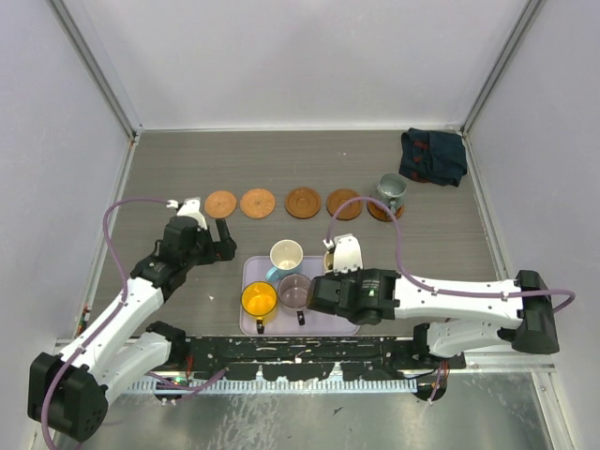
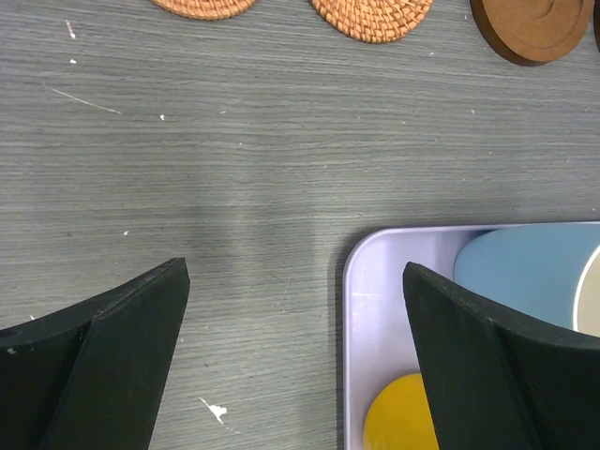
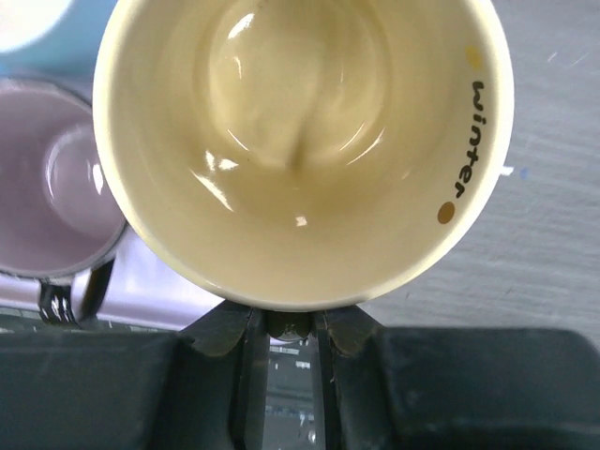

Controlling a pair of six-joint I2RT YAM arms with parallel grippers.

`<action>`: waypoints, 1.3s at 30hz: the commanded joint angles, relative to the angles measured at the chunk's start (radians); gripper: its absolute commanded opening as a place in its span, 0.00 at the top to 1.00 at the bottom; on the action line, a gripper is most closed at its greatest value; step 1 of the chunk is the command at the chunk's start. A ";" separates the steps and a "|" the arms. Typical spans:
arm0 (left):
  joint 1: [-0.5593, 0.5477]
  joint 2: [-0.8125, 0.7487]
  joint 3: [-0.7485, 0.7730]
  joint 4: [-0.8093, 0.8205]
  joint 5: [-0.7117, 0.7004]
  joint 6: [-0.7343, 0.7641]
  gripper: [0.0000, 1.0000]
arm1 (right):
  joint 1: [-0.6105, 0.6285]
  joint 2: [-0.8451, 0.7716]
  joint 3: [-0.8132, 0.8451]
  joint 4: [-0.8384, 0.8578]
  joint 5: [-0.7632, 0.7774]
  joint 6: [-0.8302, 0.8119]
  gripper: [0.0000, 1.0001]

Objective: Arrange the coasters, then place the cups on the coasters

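Note:
Five brown coasters lie in a row across the table (image 1: 220, 202) (image 1: 257, 202) (image 1: 302, 202) (image 1: 344, 202), and the right-most coaster (image 1: 374, 214) carries the grey-green metallic cup (image 1: 391, 190). On the lilac tray (image 1: 251, 270) stand the white-and-blue cup (image 1: 286, 255), the orange-yellow cup (image 1: 259, 300) and the purplish cup (image 1: 295, 292). My right gripper (image 3: 289, 323) is shut on the handle of the cream-yellow cup (image 3: 300, 141) at the tray's right edge; from above, the wrist hides most of that cup (image 1: 329, 259). My left gripper (image 2: 295, 277) stands open and holds nothing, just beyond the tray's far left corner (image 2: 375, 281).
A dark folded cloth (image 1: 433, 155) lies at the back right corner. Walls close in the table on the left, back and right. In the left wrist view three coasters (image 2: 372, 19) sit just beyond the fingers.

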 commanded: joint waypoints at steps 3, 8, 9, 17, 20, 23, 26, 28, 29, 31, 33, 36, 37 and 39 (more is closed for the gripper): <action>0.006 -0.001 0.008 0.074 0.016 -0.009 0.02 | -0.051 0.038 0.173 -0.044 0.387 -0.040 0.99; 0.006 0.015 0.003 0.102 0.022 -0.008 0.02 | -0.209 0.051 0.186 0.166 0.376 -0.290 0.99; 0.005 0.021 0.004 0.105 0.022 -0.007 0.02 | -0.257 0.041 0.173 0.240 0.334 -0.364 0.99; 0.005 0.069 0.023 0.135 0.021 0.001 0.02 | -0.647 0.088 0.185 0.586 0.004 -0.684 0.99; 0.005 0.104 0.043 0.133 0.014 0.007 0.02 | -0.724 0.197 0.253 0.633 -0.084 -0.740 0.99; 0.006 0.151 0.073 0.118 0.012 0.014 0.02 | -0.799 0.294 0.317 0.675 -0.183 -0.783 0.99; 0.005 0.182 0.084 0.118 0.016 0.016 0.02 | -0.869 0.377 0.367 0.702 -0.295 -0.807 0.99; 0.006 0.190 0.084 0.125 0.018 0.014 0.02 | -0.898 0.425 0.397 0.708 -0.320 -0.817 0.99; 0.006 0.192 0.083 0.129 0.018 0.013 0.02 | -0.907 0.446 0.410 0.708 -0.326 -0.823 0.99; 0.006 0.194 0.083 0.134 0.018 0.006 0.02 | -0.919 0.480 0.430 0.707 -0.344 -0.832 0.99; 0.004 0.196 0.086 0.135 0.023 0.005 0.02 | -0.932 0.508 0.441 0.707 -0.367 -0.838 0.99; 0.006 0.196 0.087 0.132 0.024 -0.003 0.02 | -0.944 0.537 0.441 0.703 -0.392 -0.842 0.99; 0.006 0.195 0.089 0.132 0.024 -0.005 0.02 | -0.946 0.543 0.438 0.700 -0.400 -0.841 0.99; 0.005 0.190 0.089 0.129 0.026 -0.007 0.02 | -0.950 0.554 0.427 0.700 -0.413 -0.840 0.99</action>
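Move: The cream cup is already lifted by its handle in the right fingers; the bare brown coaster it is taken to lies about 32 cm ahead of this hand, 4 cm to its right and 11 cm below. The grey cup stands some 11 cm to the right of that coaster, and another brown coaster lies 11 cm to its left. Nearer, the purple cup is about 3 cm ahead and 9 cm left. From the left hand the coaster is some 11 cm ahead, 31 cm right. Carry the cream cup forward with the right arm, about 30 cm from the tray towards the bare coaster beside the grey cup, drifting about 5 cm right. Rise 6 cm early as the fingers tip up some 15 degrees, then level them back and sink about 8 cm towards the coaster, keeping the handle pinched. Ease the empty, open left hand slightly forward and down. ##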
